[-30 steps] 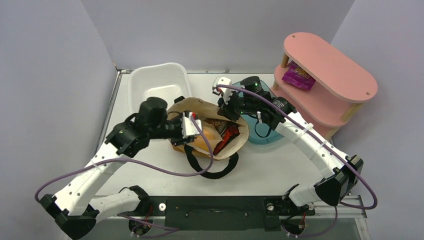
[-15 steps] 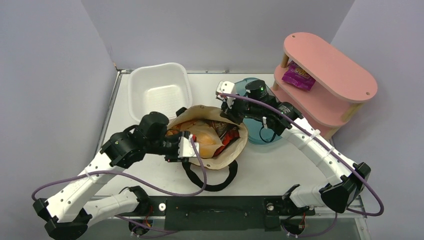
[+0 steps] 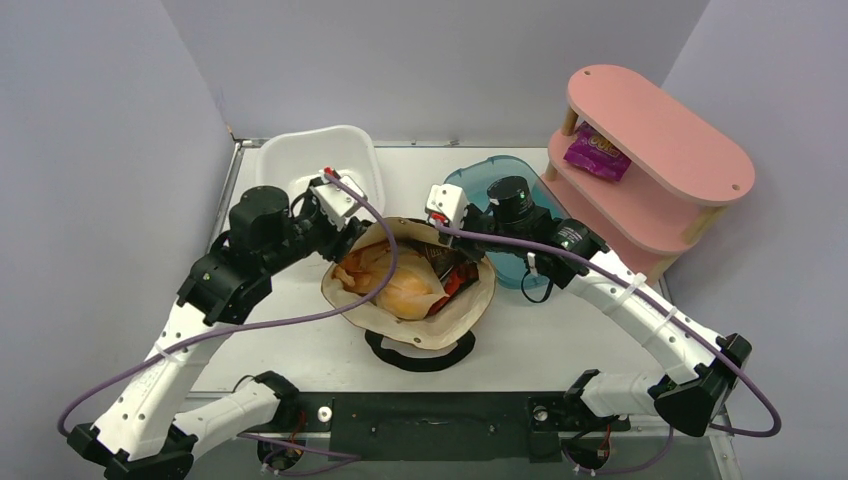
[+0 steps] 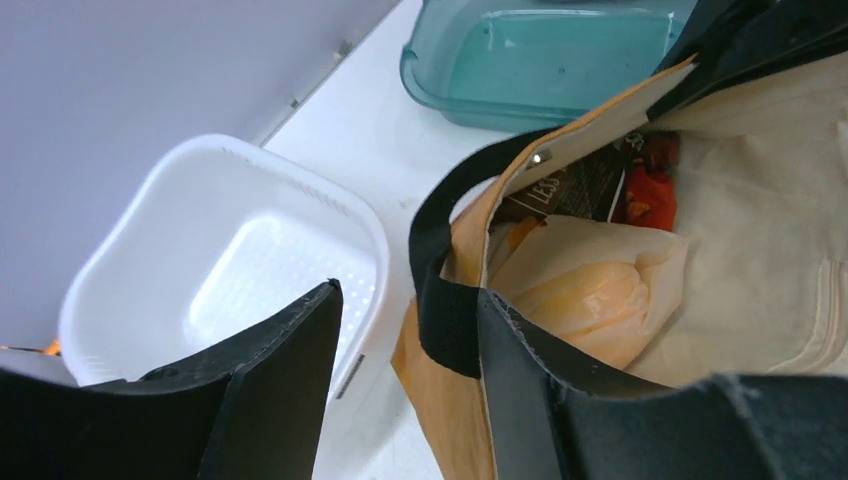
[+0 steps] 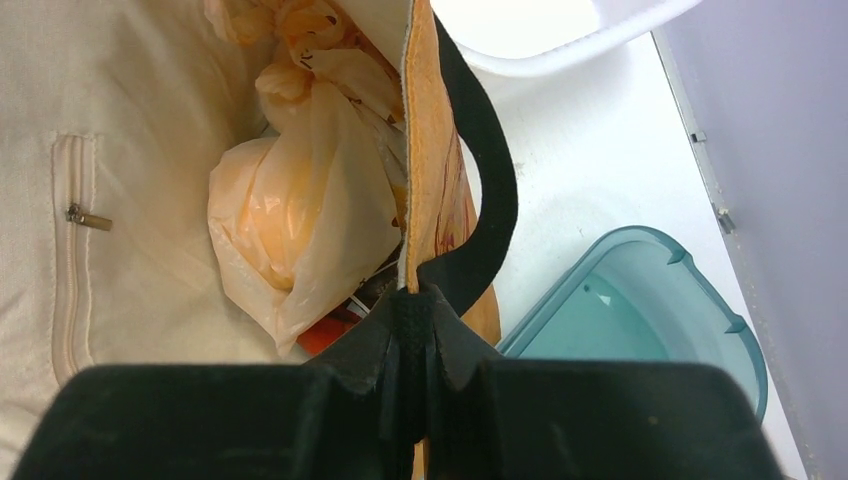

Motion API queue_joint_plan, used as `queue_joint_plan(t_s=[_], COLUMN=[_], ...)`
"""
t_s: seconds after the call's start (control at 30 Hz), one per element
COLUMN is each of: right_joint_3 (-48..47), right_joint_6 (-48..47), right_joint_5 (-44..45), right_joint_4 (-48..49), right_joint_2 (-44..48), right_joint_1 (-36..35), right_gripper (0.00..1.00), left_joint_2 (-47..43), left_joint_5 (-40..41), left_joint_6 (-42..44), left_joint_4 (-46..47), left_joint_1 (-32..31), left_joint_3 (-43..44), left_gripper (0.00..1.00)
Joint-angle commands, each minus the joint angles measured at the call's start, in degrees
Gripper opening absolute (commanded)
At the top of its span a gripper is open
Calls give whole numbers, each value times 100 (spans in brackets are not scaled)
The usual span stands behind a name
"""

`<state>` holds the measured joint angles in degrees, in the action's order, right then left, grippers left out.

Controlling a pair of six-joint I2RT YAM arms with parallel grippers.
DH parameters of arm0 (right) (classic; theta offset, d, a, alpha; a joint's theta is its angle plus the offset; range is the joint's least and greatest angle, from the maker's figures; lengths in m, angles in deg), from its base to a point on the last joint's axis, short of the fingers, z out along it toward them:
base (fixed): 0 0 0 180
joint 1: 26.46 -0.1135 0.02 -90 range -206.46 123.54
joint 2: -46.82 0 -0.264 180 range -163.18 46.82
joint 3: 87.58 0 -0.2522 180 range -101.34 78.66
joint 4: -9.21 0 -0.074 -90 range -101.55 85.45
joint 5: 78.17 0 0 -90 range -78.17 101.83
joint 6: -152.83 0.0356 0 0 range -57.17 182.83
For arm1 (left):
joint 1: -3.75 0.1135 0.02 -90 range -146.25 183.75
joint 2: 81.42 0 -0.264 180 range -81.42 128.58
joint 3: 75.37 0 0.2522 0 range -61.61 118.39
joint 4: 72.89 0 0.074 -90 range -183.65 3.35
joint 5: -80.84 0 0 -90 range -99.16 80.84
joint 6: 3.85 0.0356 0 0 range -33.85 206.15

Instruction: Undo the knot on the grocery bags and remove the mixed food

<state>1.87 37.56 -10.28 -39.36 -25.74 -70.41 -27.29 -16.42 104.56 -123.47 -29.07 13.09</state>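
Note:
The mustard-brown canvas tote [image 3: 455, 315] lies open mid-table, black strap [image 3: 420, 355] at its near side. Inside it sits the knotted peach plastic bag [image 3: 400, 290], with orange shapes showing through, beside a red Doritos bag [image 3: 455, 280] and a dark brown snack bag [image 4: 575, 190]. My left gripper [image 3: 351, 227] is open at the tote's far-left rim; in the left wrist view [image 4: 405, 305] the rim's strap [image 4: 445, 320] lies against the right finger. My right gripper [image 3: 450, 240] is shut on the tote's far-right rim and strap [image 5: 470, 180]. The peach bag [image 5: 290, 230] also shows in the right wrist view.
A white tub [image 3: 320, 170] stands at the back left, just behind my left gripper. A teal tub [image 3: 520, 250] sits right of the tote under my right arm. A pink two-tier shelf [image 3: 655, 120] with a purple snack packet [image 3: 597, 152] stands back right.
My left gripper has risen a little and shifted along the tote's left side to its far-left rim by the white tub. The tote's mouth now gapes wider. My right gripper kept its hold on the rim.

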Motion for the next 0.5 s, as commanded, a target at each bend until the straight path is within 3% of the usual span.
queue_joint_plan(t_s=[0.0,0.2,0.33,0.43,0.47], right_joint_3=[-76,-115,-163,-217,-234], right_joint_6=[-99,-101,-92,-58,9], right_joint_5=[136,379,430,336,346], right_joint_4=[403,497,533,559,599], right_joint_2=[264,184,70,63,64], right_joint_1=[-87,-90,-74,-69,-70], right_gripper=[0,0,0,0,1], left_joint_2=[-83,-87,62,212,333], left_joint_5=[-184,-182,-696,-462,-366], left_joint_6=[-397,-887,-1151,-1357,-1410], left_joint_4=[-9,-72,-181,-220,-260], left_joint_1=[38,192,471,494,557], left_joint_3=[-260,-525,-452,-524,-507], left_gripper=[50,51,52,53,42])
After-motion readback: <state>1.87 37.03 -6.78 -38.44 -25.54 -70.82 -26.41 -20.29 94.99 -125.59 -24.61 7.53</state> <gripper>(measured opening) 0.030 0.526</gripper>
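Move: The strap end sewn to the far-left part of the grocery bag's rim lies about 6 cm below the left hand, some 2 cm ahead and 4 cm to its right. The knotted food bag is roughly 20 cm below that hand, 4 cm back and 9 cm right; the white basket's middle is some 18 cm ahead, 8 cm left and 28 cm down. From the right hand, the strap end is about 10 cm left, 3 cm ahead and 1 cm up. Down goes the left hand, about 5 cm and easing off, its half-open fingers tipping some 15 degrees further downwards as they come close over the strap end on the bag's rim; contact can't be made out. The right hand keeps its pinch on the rim and strap, creeping about a centimetre forward. ##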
